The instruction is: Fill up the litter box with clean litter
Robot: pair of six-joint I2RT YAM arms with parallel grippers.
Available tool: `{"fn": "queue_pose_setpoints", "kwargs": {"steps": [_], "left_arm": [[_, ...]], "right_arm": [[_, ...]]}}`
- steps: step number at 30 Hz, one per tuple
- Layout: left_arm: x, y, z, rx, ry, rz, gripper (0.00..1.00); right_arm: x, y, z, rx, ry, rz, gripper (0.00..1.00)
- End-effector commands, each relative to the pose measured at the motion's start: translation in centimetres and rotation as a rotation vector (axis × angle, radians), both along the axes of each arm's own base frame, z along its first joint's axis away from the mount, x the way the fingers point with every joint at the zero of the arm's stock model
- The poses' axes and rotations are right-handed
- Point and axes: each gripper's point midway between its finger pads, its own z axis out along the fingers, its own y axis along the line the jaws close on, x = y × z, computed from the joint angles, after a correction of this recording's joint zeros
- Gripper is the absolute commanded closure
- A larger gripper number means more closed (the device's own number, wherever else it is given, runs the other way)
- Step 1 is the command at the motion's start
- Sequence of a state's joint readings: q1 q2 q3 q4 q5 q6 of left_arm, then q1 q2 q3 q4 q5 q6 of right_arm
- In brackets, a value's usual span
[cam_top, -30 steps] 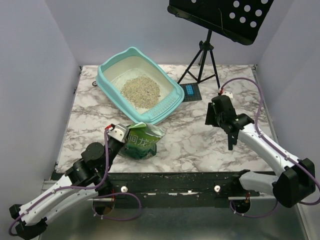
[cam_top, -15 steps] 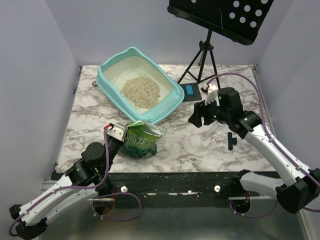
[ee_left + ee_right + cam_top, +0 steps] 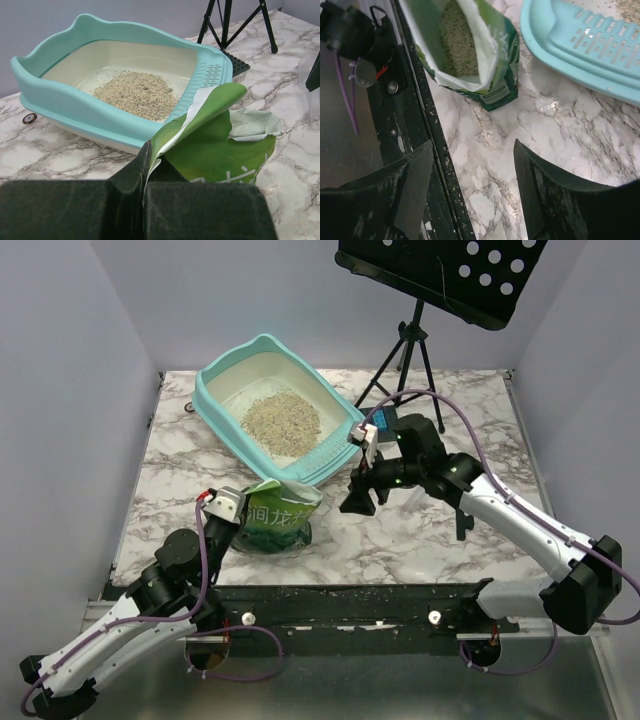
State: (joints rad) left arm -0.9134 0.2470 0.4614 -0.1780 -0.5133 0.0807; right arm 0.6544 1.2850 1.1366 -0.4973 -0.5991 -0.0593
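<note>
The light-teal litter box (image 3: pixel 214 412) stands at the back left of the table, with a pile of clean litter (image 3: pixel 282 422) inside; both also show in the left wrist view, the box (image 3: pixel 75 107) and the litter (image 3: pixel 137 95). A green bag (image 3: pixel 282 522) stands upright in front of the box. My left gripper (image 3: pixel 232 508) is shut on the bag's left top edge (image 3: pixel 172 135). My right gripper (image 3: pixel 356 502) hangs open just right of the bag, nothing between its fingers. The right wrist view looks down into the open bag (image 3: pixel 500 55), which holds more litter (image 3: pixel 457 45).
A black tripod (image 3: pixel 408 352) with a perforated music-stand top stands at the back right, a small dark device (image 3: pixel 381 423) at its foot. The table's black front rail (image 3: pixel 350 596) runs below the bag. Grey walls close in both sides.
My right arm has swung left from the right side of the table to just beside the bag, its jaws a little wider. The bag now stands more upright in my left gripper.
</note>
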Motion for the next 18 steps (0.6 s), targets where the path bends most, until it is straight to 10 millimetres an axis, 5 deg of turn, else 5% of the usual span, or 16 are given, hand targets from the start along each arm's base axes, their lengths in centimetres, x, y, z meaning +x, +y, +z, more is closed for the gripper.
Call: {"fn": "queue_pose_setpoints", "kwargs": {"steps": [1,9,18], "left_arm": [[0.2,0.9,1.7,-0.065,-0.039,0.044,1.0],[0.0,0.5,1.7,-0.067,-0.039,0.017,1.0],[-0.3,1.8,1.9,-0.118,-0.047,0.06,1.0]], "right_arm": [[-0.4,1.6,0.2,0.054,-0.133,0.152,0.27],[-0.7,3.8,-0.6,0.194,-0.291,0.333,0.25],[-0.4,6.5,-1.5,0.338,-0.271,0.42,0.24]]}}
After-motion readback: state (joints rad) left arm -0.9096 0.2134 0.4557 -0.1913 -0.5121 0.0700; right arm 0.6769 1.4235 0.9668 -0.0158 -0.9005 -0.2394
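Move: Some 15 cm to the right hand's left, about 5 cm back and 9 cm below it, stands the green litter bag, its mouth facing up. Beyond the bag, the middle of the litter box is about 20 cm ahead of the right hand, 17 cm left and 16 cm down. The clear scoop lies about 13 cm to that hand's right, 2 cm back and 19 cm below. From the left hand, already pinching the bag's top edge, the bag's middle is about 5 cm back, 6 cm right and 10 cm down. Reaching left towards the near-upright litter bag, the open right hand travels about 5 cm left and 3 cm down, after a small draw back at the start. Its wrist turns some 20 degrees counter-clockwise while the fingers tip up towards level, so they point almost straight left at the bag's free right side. The left hand holds still, keeping its pinch on the top edge. ##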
